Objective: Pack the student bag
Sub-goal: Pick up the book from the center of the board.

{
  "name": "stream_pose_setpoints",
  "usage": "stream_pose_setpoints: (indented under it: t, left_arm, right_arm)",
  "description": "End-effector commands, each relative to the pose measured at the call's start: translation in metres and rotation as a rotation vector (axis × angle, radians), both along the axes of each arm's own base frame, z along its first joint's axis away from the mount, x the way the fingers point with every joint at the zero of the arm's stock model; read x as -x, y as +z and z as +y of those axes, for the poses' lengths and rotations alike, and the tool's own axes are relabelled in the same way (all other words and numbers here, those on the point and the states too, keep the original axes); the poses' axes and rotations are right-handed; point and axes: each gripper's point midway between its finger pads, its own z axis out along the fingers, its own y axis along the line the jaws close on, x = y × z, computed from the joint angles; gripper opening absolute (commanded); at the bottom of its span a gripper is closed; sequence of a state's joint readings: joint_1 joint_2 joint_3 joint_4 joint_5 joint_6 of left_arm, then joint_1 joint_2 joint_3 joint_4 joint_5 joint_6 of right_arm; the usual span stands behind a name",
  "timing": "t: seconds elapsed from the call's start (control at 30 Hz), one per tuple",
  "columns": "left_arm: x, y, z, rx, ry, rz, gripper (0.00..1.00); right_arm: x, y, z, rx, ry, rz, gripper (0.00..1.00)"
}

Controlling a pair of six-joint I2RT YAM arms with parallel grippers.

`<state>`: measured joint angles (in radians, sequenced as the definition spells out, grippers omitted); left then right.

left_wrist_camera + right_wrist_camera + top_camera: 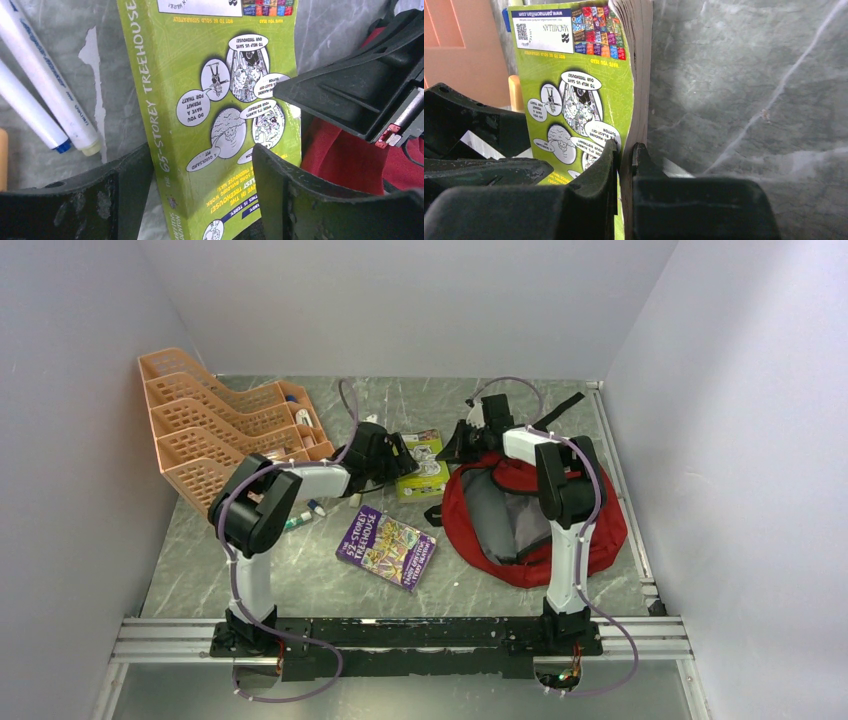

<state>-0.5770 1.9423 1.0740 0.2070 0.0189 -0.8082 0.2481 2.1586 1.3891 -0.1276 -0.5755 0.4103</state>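
Observation:
The student bag [520,525] is a red backpack lying open at the right, its grey lining showing. A green paperback [422,468] lies just left of it. My right gripper [625,146] is shut on the green paperback's [574,65] page edge, one finger on the cover and one behind it; it reaches in over the bag's top [458,443]. My left gripper [201,150] stands open at the book's [200,75] spine end. Its left finger sits beside the spine and its right finger over the cover. In the top view this gripper [398,455] is at the book's left side.
A purple paperback [387,547] lies flat in front of the green one. An orange tray rack [215,430] stands at the back left. Two white markers [50,95] lie left of the book's spine. Grey walls close in on three sides.

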Motion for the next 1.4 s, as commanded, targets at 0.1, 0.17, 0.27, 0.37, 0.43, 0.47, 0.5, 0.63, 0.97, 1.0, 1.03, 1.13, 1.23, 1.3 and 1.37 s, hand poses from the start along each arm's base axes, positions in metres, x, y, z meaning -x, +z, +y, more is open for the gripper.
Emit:
stream_pose_setpoints:
  t: [0.1, 0.17, 0.27, 0.37, 0.43, 0.47, 0.5, 0.63, 0.97, 1.0, 1.03, 1.13, 1.23, 1.3, 1.37]
  left_arm:
    - [0.018, -0.010, -0.030, 0.147, -0.138, -0.014, 0.63]
    - [0.020, 0.001, -0.035, 0.181, -0.173, -0.042, 0.56]
    - [0.020, 0.022, -0.044, 0.226, -0.227, -0.092, 0.48]
    - [0.021, 0.040, -0.053, 0.263, -0.281, -0.126, 0.41]
    - [0.022, 0.050, -0.059, 0.286, -0.311, -0.141, 0.39]
    - [0.022, 0.054, -0.061, 0.296, -0.326, -0.149, 0.35]
    - [0.021, 0.058, -0.063, 0.304, -0.335, -0.155, 0.33]
    - [0.023, 0.074, -0.070, 0.334, -0.391, -0.181, 0.11]
    - [0.004, 0.132, -0.054, 0.192, -0.385, -0.342, 0.05]
    - [0.003, 0.137, -0.052, 0.176, -0.388, -0.352, 0.05]
    - [0.003, 0.140, -0.050, 0.158, -0.393, -0.363, 0.05]
    - [0.003, 0.149, -0.045, 0.108, -0.410, -0.390, 0.05]
    - [0.006, 0.155, -0.040, 0.060, -0.435, -0.419, 0.05]
    - [0.007, 0.158, -0.038, 0.027, -0.467, -0.440, 0.05]
    - [0.010, 0.161, -0.036, -0.003, -0.500, -0.455, 0.05]
  right_arm:
    - [0.064, -0.099, -0.057, 0.256, -0.029, 0.284, 0.00]
    - [0.066, -0.099, -0.056, 0.248, -0.022, 0.287, 0.00]
    - [0.067, -0.100, -0.055, 0.242, -0.018, 0.288, 0.00]
    - [0.068, -0.100, -0.054, 0.234, -0.013, 0.290, 0.00]
    - [0.070, -0.099, -0.052, 0.225, -0.008, 0.291, 0.00]
    - [0.069, -0.098, -0.052, 0.223, -0.007, 0.289, 0.00]
    - [0.069, -0.097, -0.052, 0.220, -0.006, 0.286, 0.00]
    - [0.064, -0.087, -0.051, 0.212, -0.013, 0.249, 0.00]
    - [0.021, -0.002, -0.040, 0.138, -0.054, 0.014, 0.44]
    - [0.016, 0.010, -0.039, 0.131, -0.060, -0.021, 0.47]
    - [0.012, 0.021, -0.039, 0.128, -0.065, -0.052, 0.49]
    - [0.005, 0.056, -0.039, 0.113, -0.077, -0.152, 0.53]
    - [0.004, 0.085, -0.040, 0.098, -0.084, -0.247, 0.55]
    - [0.004, 0.103, -0.041, 0.085, -0.093, -0.313, 0.55]
    - [0.006, 0.121, -0.041, 0.070, -0.095, -0.378, 0.56]
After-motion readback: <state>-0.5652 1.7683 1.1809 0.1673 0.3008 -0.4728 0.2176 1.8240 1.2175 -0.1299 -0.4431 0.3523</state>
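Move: The green book lies just under the left gripper: its middle is about 4 cm to the right, 1 cm back and 2 cm below, with the spine between the open fingers. Two markers lie some 7 cm to the left, and the purple book about 20 cm back and 5 cm left. From the right hand, shut at the page edge, the green book's middle is about 5 cm left and 2 cm back; the red bag is some 22 cm right and 13 cm back. Close the left gripper on the green book's spine while easing about 4 cm right, then lift some 12 cm, swinging the fingers clockwise and tipping them up by about 20 degrees each. Keep the right fingers pinched on the page edge as that hand draws a little right, then open them to let go and back off right and up. ##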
